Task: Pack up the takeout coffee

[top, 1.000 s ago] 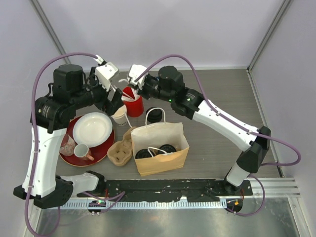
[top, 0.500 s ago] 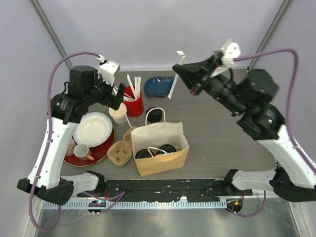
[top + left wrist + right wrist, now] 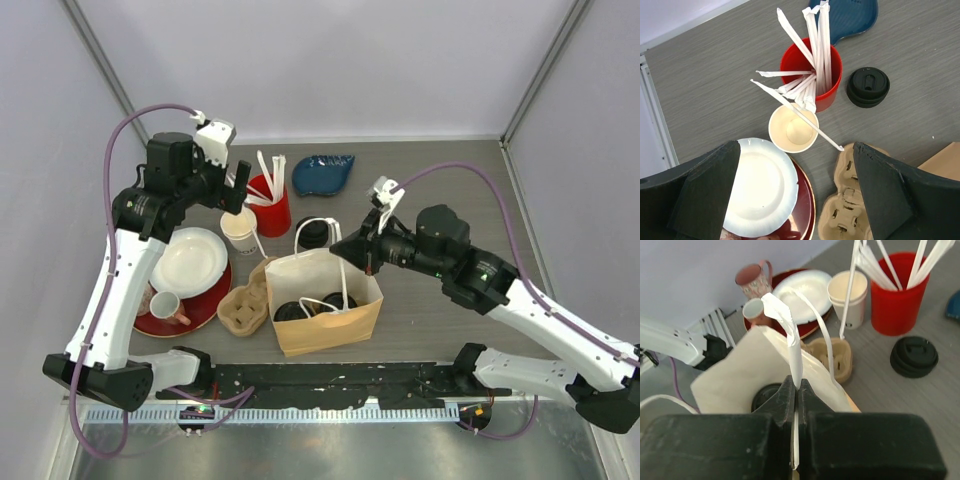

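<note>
Two takeout coffee cups with black lids stand inside the open brown paper bag. A stack of spare black lids lies on the table just behind the bag. My right gripper hovers over the bag's mouth, shut on a white wrapped stick that points down into the bag. My left gripper is open and empty, high above a lidless cream cup.
A red cup of white sticks stands beside the lidless cup, with a blue dish behind it. A white plate on a red plate, a white mug and a cardboard cup carrier lie left of the bag.
The right arm lifted a white stick out of the red cup, swung it up high, then brought it down over the bag. The left gripper pulled back a little from the red cup.
</note>
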Motion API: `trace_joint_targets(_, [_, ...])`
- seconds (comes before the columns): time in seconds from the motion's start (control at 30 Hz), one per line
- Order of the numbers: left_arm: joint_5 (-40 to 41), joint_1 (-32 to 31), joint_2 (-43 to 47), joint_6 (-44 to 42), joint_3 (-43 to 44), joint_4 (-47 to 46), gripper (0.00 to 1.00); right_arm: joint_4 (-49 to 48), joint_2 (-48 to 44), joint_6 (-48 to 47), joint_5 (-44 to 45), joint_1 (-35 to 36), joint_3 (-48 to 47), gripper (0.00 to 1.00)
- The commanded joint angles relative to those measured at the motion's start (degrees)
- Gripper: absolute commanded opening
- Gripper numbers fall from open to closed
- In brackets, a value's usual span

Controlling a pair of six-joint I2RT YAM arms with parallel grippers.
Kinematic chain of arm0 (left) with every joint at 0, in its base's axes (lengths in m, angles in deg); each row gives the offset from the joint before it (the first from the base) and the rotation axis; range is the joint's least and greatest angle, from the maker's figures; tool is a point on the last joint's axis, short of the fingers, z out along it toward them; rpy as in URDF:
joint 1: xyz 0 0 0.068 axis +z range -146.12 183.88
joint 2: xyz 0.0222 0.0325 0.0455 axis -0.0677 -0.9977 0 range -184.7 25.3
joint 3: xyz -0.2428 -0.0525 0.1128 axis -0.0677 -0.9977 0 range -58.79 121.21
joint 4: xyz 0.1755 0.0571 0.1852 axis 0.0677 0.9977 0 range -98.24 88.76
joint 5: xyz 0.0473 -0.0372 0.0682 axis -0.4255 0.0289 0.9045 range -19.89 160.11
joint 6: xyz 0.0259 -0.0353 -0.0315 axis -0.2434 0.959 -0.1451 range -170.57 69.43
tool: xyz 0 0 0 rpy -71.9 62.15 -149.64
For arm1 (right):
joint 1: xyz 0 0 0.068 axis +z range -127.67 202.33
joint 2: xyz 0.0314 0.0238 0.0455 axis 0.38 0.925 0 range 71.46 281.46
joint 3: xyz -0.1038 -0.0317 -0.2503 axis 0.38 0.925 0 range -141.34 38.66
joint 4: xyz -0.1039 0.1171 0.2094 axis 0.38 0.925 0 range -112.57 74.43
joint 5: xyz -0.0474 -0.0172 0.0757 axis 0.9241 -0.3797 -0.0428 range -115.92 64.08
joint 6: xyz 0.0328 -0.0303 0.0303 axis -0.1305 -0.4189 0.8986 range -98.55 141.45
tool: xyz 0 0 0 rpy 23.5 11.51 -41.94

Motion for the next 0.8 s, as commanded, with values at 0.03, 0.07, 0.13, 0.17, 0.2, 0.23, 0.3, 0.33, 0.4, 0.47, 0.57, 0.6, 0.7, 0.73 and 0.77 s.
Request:
trace_joint_targets(0.03, [-0.9,0.3,0.5,0.4,-0.4,-3.4,1.00,-6.3,-2.1,0.1,-1.2,0.1,3.2,0.01])
trace_joint_targets(0.07, [-0.9,0.5,0.6,0.2,-0.5,-3.4,1.00,-5.7,-2.2,-0.2,-1.6,0.1,3.7,0.01])
trace_joint_targets(0.13, [-0.7,0.4,0.6,0.2,-0.8,-3.5,1.00,-6.0,-2.9,-0.2,-3.0,0.1,5.4,0.01])
trace_joint_targets(0.17, [-0.7,0.5,0.6,0.1,-1.0,-3.5,0.99,-6.6,-3.5,0.2,-3.4,0.1,6.1,0.01])
trace_joint_targets(0.2, [-0.7,0.4,0.5,0.1,-1.0,-3.7,0.99,-7.1,-4.0,0.2,-3.1,0.1,6.7,0.01])
trace_joint_targets(0.23, [-0.7,0.5,0.5,0.0,-1.2,-3.8,0.99,-7.4,-5.4,0.3,-2.8,0.0,7.9,0.01])
trace_joint_targets(0.3, [-0.6,0.5,0.3,0.0,-1.2,-3.9,0.99,-7.5,-6.5,0.2,-2.1,0.0,9.1,0.06])
trace_joint_targets(0.33, [-0.6,0.5,0.3,0.1,-1.3,-4.2,0.99,-7.4,-6.9,0.2,-1.7,0.1,10.0,0.12])
trace_joint_targets(0.4, [-0.6,0.4,0.2,0.1,-1.3,-4.3,0.99,-6.1,-7.5,-0.1,-1.5,0.0,10.4,0.44])
trace_joint_targets(0.47, [-0.5,0.4,0.1,-0.1,-1.3,-4.3,0.99,-4.7,-7.9,-0.2,-1.0,0.0,10.2,0.68])
trace_joint_targets(0.57, [0.1,0.4,0.0,0.0,-1.5,-4.4,0.99,-3.8,-8.7,-1.0,0.4,0.0,9.1,0.76])
trace_joint_targets(0.6, [0.6,0.5,0.1,0.0,-1.9,-4.8,1.00,-3.7,-9.4,-1.2,0.9,0.0,8.8,0.76])
trace_joint_targets(0.7, [1.5,0.8,-0.1,0.4,-3.0,-5.8,0.99,-2.7,-10.3,-2.4,2.9,0.0,6.8,0.77])
trace_joint_targets(0.73, [1.5,1.1,-0.4,0.9,-3.4,-6.1,0.99,-2.3,-10.4,-2.6,3.5,0.1,5.6,0.77])
trace_joint_targets(0.77, [1.6,1.9,-0.7,1.2,-3.5,-6.3,0.97,-1.4,-10.4,-3.3,4.8,0.0,5.0,0.78])
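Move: The right hand already pinches a wrapped straw, its lower end over the open bag. The bag's middle is about 5 cm to the hand's left, 3 cm back and 22 cm below. On the table, some 34 cm below the hand, the spare black lids are about 20 cm ahead and 7 cm left, and the cup carrier 5 cm ahead and 22 cm left. From the empty left hand the bag is roughly 18 cm back, 21 cm right and 20 cm below. The right hand lowers the straw some 4 cm into the bag, opens, releases it, and eases right. ##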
